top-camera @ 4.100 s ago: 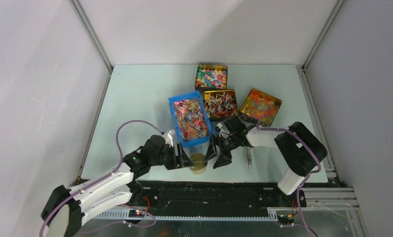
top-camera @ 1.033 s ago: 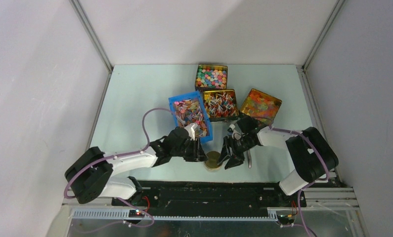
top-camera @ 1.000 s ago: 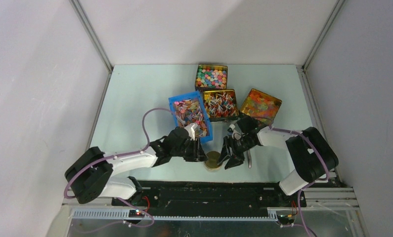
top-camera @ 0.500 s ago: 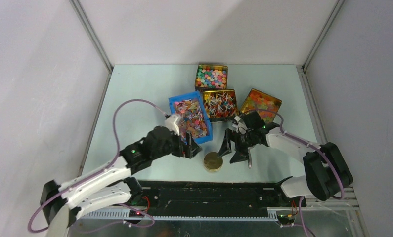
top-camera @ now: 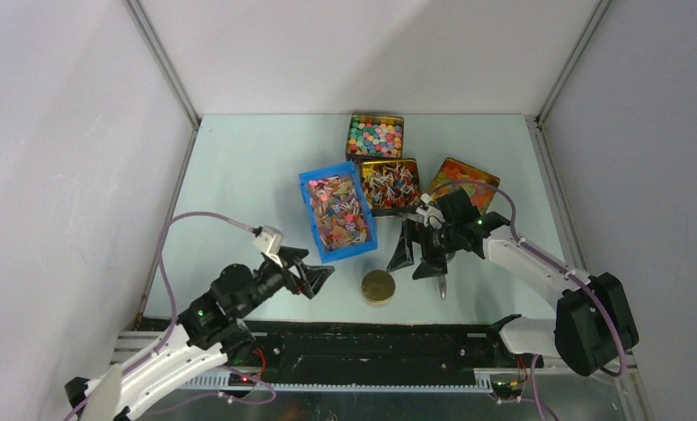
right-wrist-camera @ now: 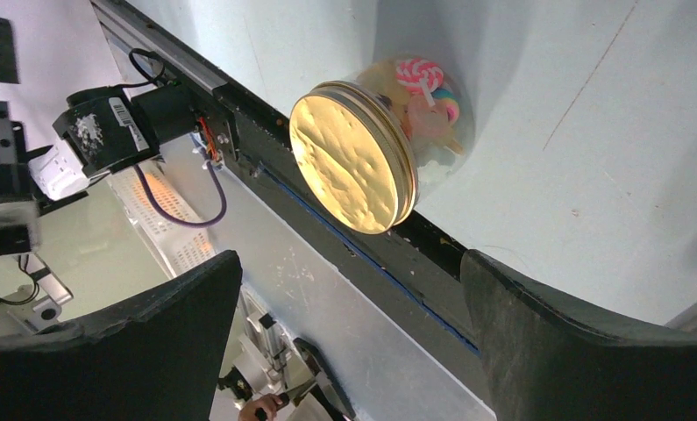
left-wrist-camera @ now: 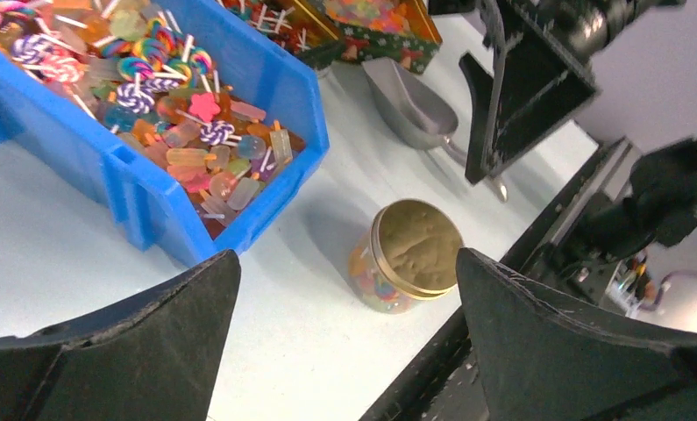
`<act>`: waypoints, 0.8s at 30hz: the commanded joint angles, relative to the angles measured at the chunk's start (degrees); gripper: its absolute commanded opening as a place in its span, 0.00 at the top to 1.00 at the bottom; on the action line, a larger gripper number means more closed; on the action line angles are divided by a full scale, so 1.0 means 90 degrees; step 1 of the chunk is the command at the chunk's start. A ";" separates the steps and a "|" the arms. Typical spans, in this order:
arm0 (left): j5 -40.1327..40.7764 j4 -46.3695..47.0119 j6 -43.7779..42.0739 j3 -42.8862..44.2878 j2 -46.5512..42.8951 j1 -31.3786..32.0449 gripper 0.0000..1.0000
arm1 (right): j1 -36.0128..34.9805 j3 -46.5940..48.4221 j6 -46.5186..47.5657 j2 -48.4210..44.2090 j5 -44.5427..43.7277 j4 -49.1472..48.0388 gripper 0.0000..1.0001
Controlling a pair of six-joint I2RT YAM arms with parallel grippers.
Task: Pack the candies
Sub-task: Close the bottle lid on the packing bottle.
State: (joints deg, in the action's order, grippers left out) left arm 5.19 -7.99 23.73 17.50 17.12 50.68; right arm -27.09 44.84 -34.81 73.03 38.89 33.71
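Note:
The candies [top-camera: 337, 210] fill a blue bin [top-camera: 308, 203]; in the left wrist view they [left-wrist-camera: 187, 132] are lollipops and wrapped sweets in orange, pink and purple. A small clear jar [top-camera: 378, 287] with a gold lid stands near the table's front edge, with more sweets inside [right-wrist-camera: 419, 88]. My left gripper [top-camera: 313, 281] is open and empty, left of the jar [left-wrist-camera: 406, 257] and apart from it. My right gripper [top-camera: 416, 260] hangs open and empty above and to the right of the jar, and its lid [right-wrist-camera: 349, 162] shows ahead of the jaws.
Three gold tins stand behind the bin: round pastel balls [top-camera: 375, 136], stick-like sweets [top-camera: 390, 186] and glossy orange jelly pieces [top-camera: 461, 187]. A metal scoop [top-camera: 441, 282] lies right of the jar. The black base rail [top-camera: 371, 338] runs along the front edge.
Both grippers have opened and let go of the jar. The left arm has pulled back to the left and towards its base; the right gripper has risen away. The jar has shifted to the right.

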 commanded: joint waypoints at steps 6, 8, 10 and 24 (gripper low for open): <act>-0.1858 0.2061 -0.1401 -0.1115 0.0549 0.0112 0.00 | 0.0075 0.0239 0.0289 -0.0191 -0.0202 0.0249 0.02; -0.1840 0.2486 -0.1480 -0.1266 0.1005 0.0195 0.00 | 0.0092 0.0242 0.0300 -0.0190 -0.0223 0.0285 0.02; -0.1698 0.3027 -0.1542 -0.1463 0.1495 0.0333 0.00 | 0.0112 0.0242 0.0311 -0.0212 -0.0266 0.0323 0.02; -0.0906 0.6710 -0.1886 -0.2059 0.4914 0.1287 0.00 | 0.0279 0.0233 0.0445 -0.0560 -0.0518 0.0575 0.01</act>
State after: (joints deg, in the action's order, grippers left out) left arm -4.86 37.19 9.45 0.62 55.81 60.97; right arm -24.99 44.84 -32.27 69.84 35.46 38.09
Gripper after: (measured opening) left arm 0.996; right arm 0.988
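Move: The lidded packing bottle stands about 14 cm to the right of my left hand, level with it front to back, its middle some 14 cm lower; the blue candy tray lies about 20 cm ahead and 4 cm to the right of that hand, 15 cm below. From my right hand the bottle is roughly 6 cm to the left, 1 cm back and 7 cm down, while the metal scoop lies some 8 cm ahead and 11 cm to the right, near table level. I sink my open left hand about 13 cm, beside the packing bottle on its left, carrying it some 6 cm to the right towards the bottle and 4 cm back. The wrist swings clockwise some 25 degrees and its left side rises a little, so the spread fingers come to point at the bottle, still short of touching. My right hand, also open, eases off about 2 cm to the right. ##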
